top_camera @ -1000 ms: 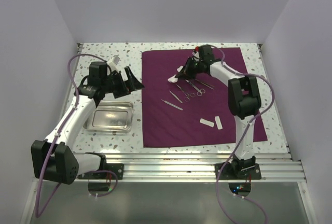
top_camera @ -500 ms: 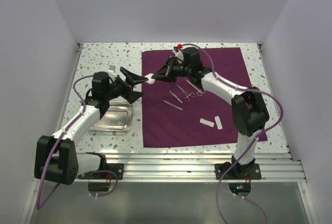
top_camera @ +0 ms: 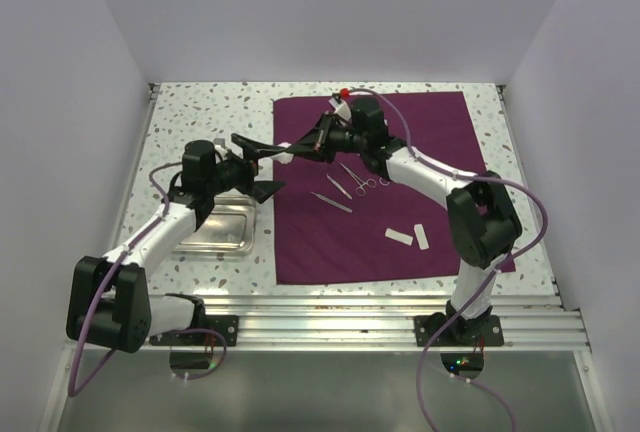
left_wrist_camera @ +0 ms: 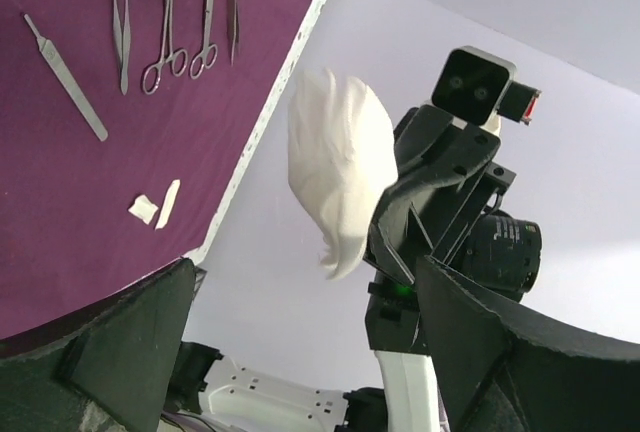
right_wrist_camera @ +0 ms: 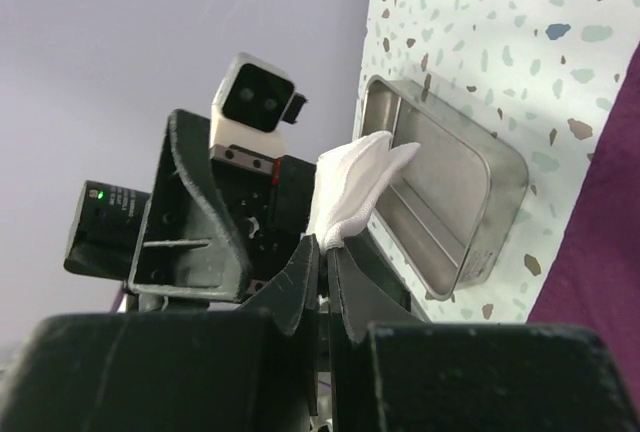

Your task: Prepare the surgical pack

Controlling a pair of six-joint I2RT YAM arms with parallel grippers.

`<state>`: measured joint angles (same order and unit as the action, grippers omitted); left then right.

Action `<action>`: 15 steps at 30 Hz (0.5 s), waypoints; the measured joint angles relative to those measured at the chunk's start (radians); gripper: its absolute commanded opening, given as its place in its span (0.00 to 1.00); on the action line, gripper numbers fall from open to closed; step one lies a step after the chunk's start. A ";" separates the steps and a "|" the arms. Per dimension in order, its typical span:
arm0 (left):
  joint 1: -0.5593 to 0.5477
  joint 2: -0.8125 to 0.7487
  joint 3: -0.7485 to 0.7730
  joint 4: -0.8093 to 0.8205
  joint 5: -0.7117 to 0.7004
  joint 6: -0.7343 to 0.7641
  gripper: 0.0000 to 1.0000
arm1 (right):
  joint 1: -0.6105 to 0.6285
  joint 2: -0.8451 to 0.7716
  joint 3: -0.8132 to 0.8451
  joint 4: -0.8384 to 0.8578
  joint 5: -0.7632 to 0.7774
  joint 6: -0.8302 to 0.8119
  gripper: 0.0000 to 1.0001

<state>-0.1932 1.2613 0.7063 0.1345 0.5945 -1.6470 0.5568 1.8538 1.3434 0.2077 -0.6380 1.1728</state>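
My right gripper (top_camera: 298, 147) is shut on a crumpled white gauze square (top_camera: 285, 150), held in the air over the left edge of the dark-purple cloth (top_camera: 330, 247). My left gripper (top_camera: 262, 166) faces it, open wide, with the gauze (left_wrist_camera: 340, 167) hanging just ahead of its fingers and nothing between them. In the right wrist view the jaws (right_wrist_camera: 325, 252) pinch the gauze (right_wrist_camera: 352, 187) at its lower corner. The steel tray (top_camera: 215, 244) lies empty left of the cloth. Scissors (top_camera: 366, 181) and tweezers (top_camera: 331, 202) lie on the cloth.
Two small white gauze pieces (top_camera: 400, 237) lie on the cloth's near right part. Several thin instruments (left_wrist_camera: 165, 42) lie in a row on the cloth. The speckled table (top_camera: 190, 112) ends at walls on the left, back and right.
My right gripper has carried the gauze from above the instruments leftward to the cloth's left edge. My left gripper has shifted a little to the right and turned to face it, still open.
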 measured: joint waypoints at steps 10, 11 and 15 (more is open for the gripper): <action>0.000 0.037 0.000 0.010 0.000 -0.089 0.67 | 0.043 -0.024 -0.040 0.017 0.000 0.006 0.00; 0.000 0.037 0.000 0.009 0.000 -0.091 0.65 | 0.045 -0.024 -0.042 0.017 0.000 0.006 0.00; 0.001 0.037 0.000 0.023 0.001 -0.100 0.56 | 0.045 -0.028 -0.046 0.015 0.000 0.005 0.00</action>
<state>-0.1925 1.2984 0.7063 0.1570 0.5953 -1.7470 0.6022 1.8256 1.2972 0.2230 -0.6380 1.1778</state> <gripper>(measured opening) 0.600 0.028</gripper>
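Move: The gauze, still pinched in the right fingertips, hangs about 4 cm ahead of the left hand point and 2 cm to its right, about level with it. From the right hand, the open left gripper is some 3 cm back and 5 cm left, level too. The metal tray lies about 15 cm back and 18 cm left of the left hand, 20 cm below; the scalpel 9 cm back, 14 cm right, 21 cm below. Right hand carries the pinched gauze about 2.5 cm back between the left fingers, which close about a third. ##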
